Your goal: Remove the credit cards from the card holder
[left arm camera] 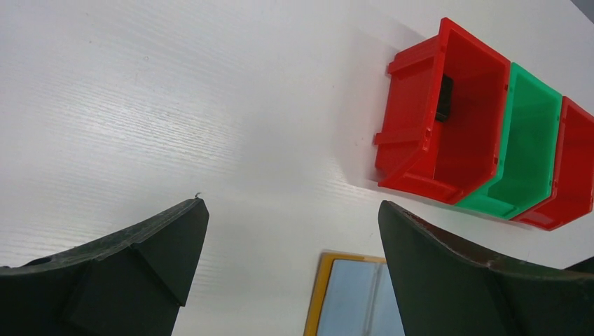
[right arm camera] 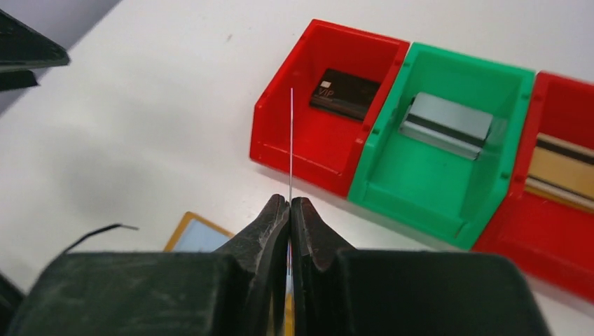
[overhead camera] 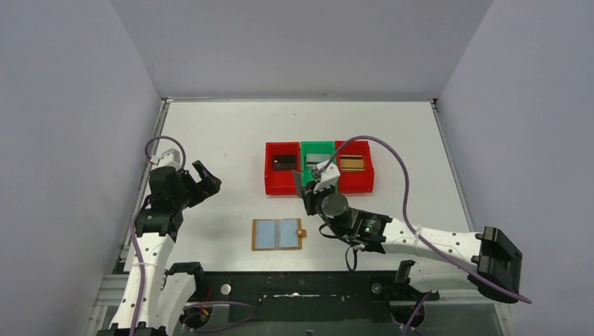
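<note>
The card holder (overhead camera: 278, 234) lies open flat on the table, tan-edged with pale blue pockets, and also shows in the wrist views (left arm camera: 350, 294) (right arm camera: 196, 234). My right gripper (overhead camera: 308, 194) (right arm camera: 290, 201) is shut on a thin dark card (overhead camera: 300, 183), seen edge-on (right arm camera: 291, 140), held upright in front of the bins. A black card (overhead camera: 283, 162) (right arm camera: 344, 92) lies in the left red bin, a silver one (overhead camera: 319, 157) (right arm camera: 446, 124) in the green bin, a gold one (overhead camera: 352, 162) (right arm camera: 560, 168) in the right red bin. My left gripper (overhead camera: 206, 182) (left arm camera: 291, 206) hangs open and empty, left of the holder.
A red bin (overhead camera: 280, 187), a green bin (overhead camera: 319, 145) and a second red bin (overhead camera: 358, 186) stand side by side at mid-table. Grey walls close in both sides. The right arm's cable (overhead camera: 399, 161) loops over the bins' right end.
</note>
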### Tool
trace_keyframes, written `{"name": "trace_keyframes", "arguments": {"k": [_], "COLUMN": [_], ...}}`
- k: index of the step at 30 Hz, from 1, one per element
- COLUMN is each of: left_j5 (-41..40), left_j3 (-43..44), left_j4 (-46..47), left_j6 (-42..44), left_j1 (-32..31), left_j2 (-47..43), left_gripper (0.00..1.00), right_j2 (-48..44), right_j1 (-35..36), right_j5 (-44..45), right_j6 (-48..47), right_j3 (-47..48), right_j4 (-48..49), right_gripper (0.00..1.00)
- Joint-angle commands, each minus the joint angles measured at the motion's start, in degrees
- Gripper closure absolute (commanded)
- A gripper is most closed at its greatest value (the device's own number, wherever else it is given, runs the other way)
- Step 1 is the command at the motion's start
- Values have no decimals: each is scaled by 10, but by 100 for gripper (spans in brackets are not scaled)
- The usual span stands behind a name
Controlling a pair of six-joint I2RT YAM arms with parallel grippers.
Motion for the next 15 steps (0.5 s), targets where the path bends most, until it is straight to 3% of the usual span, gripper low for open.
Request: {"name": "trace_keyframes", "arguments": {"k": [1,7,10,15], "left_j5": [8,2,-8,-18], "left_j3": [3,6,7,9], "left_j4": [48,41,38,35], "left_j6": [7,9,9,9], "left_j1": [4,9,11,13], "left_j2": [1,7,1,-7], "left_gripper": [5,5,4,4], "right_j2": [75,192,239,318], "right_j1": [-6,-10,-18,-54], "right_j5": [58,77,20,-56], "right_j6": [-189,-404,-529,-594], "right_j3": [79,167,188,254], "right_j4": [-12,4,21,-16], "right_gripper": [100,100,100,100]}}
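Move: The right hand, already pinching a black card clear of the holder, has the left red bin with the black cards about 16 cm ahead, some 6 cm to its left and 16 cm below. The green bin stands 12 cm right of that red bin, level with it. The open card holder lies some 6 cm back and 8 cm left of the hand, about 19 cm down. From the left hand, the red bin is about 11 cm ahead, 20 cm right and 12 cm below. Keeping its shut-finger grip on the black card, the right hand carries it forward and to the left towards the left red bin, about 8 cm out and 5 cm across, sinking some 4 cm, mostly late on. On the way the wrist rolls about 50 degrees, its left side going down, while the fingers still point forward-left and dip slightly more. ##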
